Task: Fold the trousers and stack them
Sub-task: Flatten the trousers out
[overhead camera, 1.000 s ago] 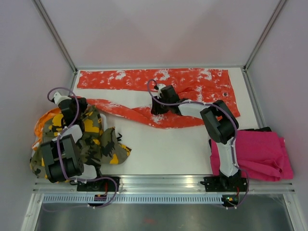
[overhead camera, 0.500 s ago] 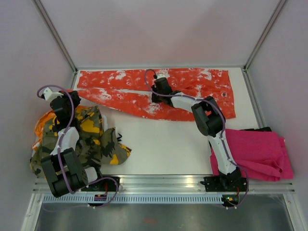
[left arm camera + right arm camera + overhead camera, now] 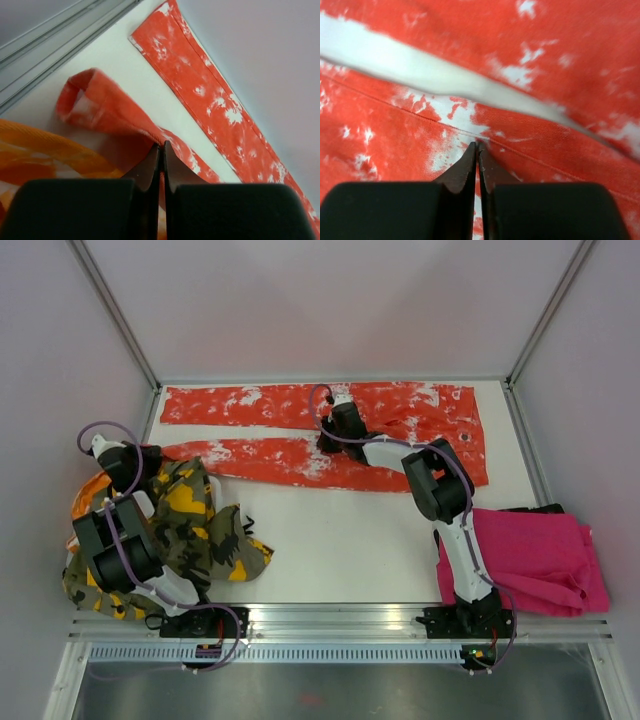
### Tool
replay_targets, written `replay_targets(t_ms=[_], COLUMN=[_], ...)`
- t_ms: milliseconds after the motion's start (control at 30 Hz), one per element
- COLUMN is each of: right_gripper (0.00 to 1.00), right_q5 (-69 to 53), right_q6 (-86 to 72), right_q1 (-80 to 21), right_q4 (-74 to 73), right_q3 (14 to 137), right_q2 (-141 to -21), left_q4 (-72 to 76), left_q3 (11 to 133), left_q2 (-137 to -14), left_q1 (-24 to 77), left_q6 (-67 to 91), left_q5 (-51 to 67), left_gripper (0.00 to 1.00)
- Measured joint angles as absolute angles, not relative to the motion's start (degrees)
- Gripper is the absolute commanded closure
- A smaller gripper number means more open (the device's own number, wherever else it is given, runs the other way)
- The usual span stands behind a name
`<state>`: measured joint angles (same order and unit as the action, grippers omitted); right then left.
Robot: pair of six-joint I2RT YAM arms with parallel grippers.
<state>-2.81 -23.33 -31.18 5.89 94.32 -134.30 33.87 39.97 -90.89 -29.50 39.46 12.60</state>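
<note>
The orange-red trousers (image 3: 400, 425) with white splatter lie spread along the back of the table, both legs running left. My left gripper (image 3: 140, 457) is at the left edge, shut on the cuff end of the near leg (image 3: 100, 107); in the left wrist view, cloth runs in between the closed left gripper (image 3: 161, 145) tips. My right gripper (image 3: 326, 438) sits mid-table on the near leg's upper edge. The right gripper (image 3: 477, 145) is shut, its tips pinching the cloth at a seam. The camouflage trousers (image 3: 205, 530) lie crumpled at front left, the pink trousers (image 3: 545, 560) folded at front right.
An orange-yellow cloth (image 3: 88, 495) pokes out under the camouflage pile. A metal rail (image 3: 330, 620) runs along the near edge by the arm bases. Enclosure walls and corner posts (image 3: 115, 310) close in the back and sides. Bare white table (image 3: 340, 540) lies between the piles.
The near leg, lying diagonal and bunched before, now runs straight to the left. My left gripper has carried its cuff toward the left edge. The right gripper moved slightly back and closed.
</note>
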Motion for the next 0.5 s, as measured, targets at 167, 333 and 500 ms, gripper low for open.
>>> replay_targets(t_ms=[167, 333, 500], right_gripper=[0.66, 0.38, 0.23], right_q5=[-6.4, -9.5, -9.6], right_q6=[-22.3, -20.2, -18.7], right_q1=[-32.8, -33.7, -33.1], right_q4=[6.5, 1.1, -5.4], right_q3=[89.0, 87.2, 90.6], right_q2=[-130.6, -125.3, -117.7], left_q4=[34.3, 27.5, 13.9], left_q3=[40.0, 40.1, 50.9], left_q2=[-90.8, -84.1, -80.0], left_q1=[-30.5, -29.9, -27.3], left_q6=[38.2, 33.1, 22.9], left_q5=[17.4, 18.0, 11.8], left_gripper=[0.13, 0.0, 0.01])
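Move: The left hand has the cuff of the near leg in its fingers, about 10 cm above the table; the far leg's cuff lies some 25 cm ahead and 8 cm to the left of it, and the camouflage pile's middle about 18 cm back and 1 cm left. The right hand's tips touch the near leg close to its far edge, the leg's middle lying about 5 cm back and straight below; the far leg runs 16 cm ahead, and the waist part lies 31 cm right, 3 cm ahead. Fingertips still on the near leg, the right hand drags it back towards the base by roughly 5 cm of hand travel, opening as it goes, then comes free and climbs about 10 cm. The left fingers spring wide open and let go of the near leg's cuff; that hand eases slightly back and right, then lifts about 8 cm away, its left side rolling up a little. ##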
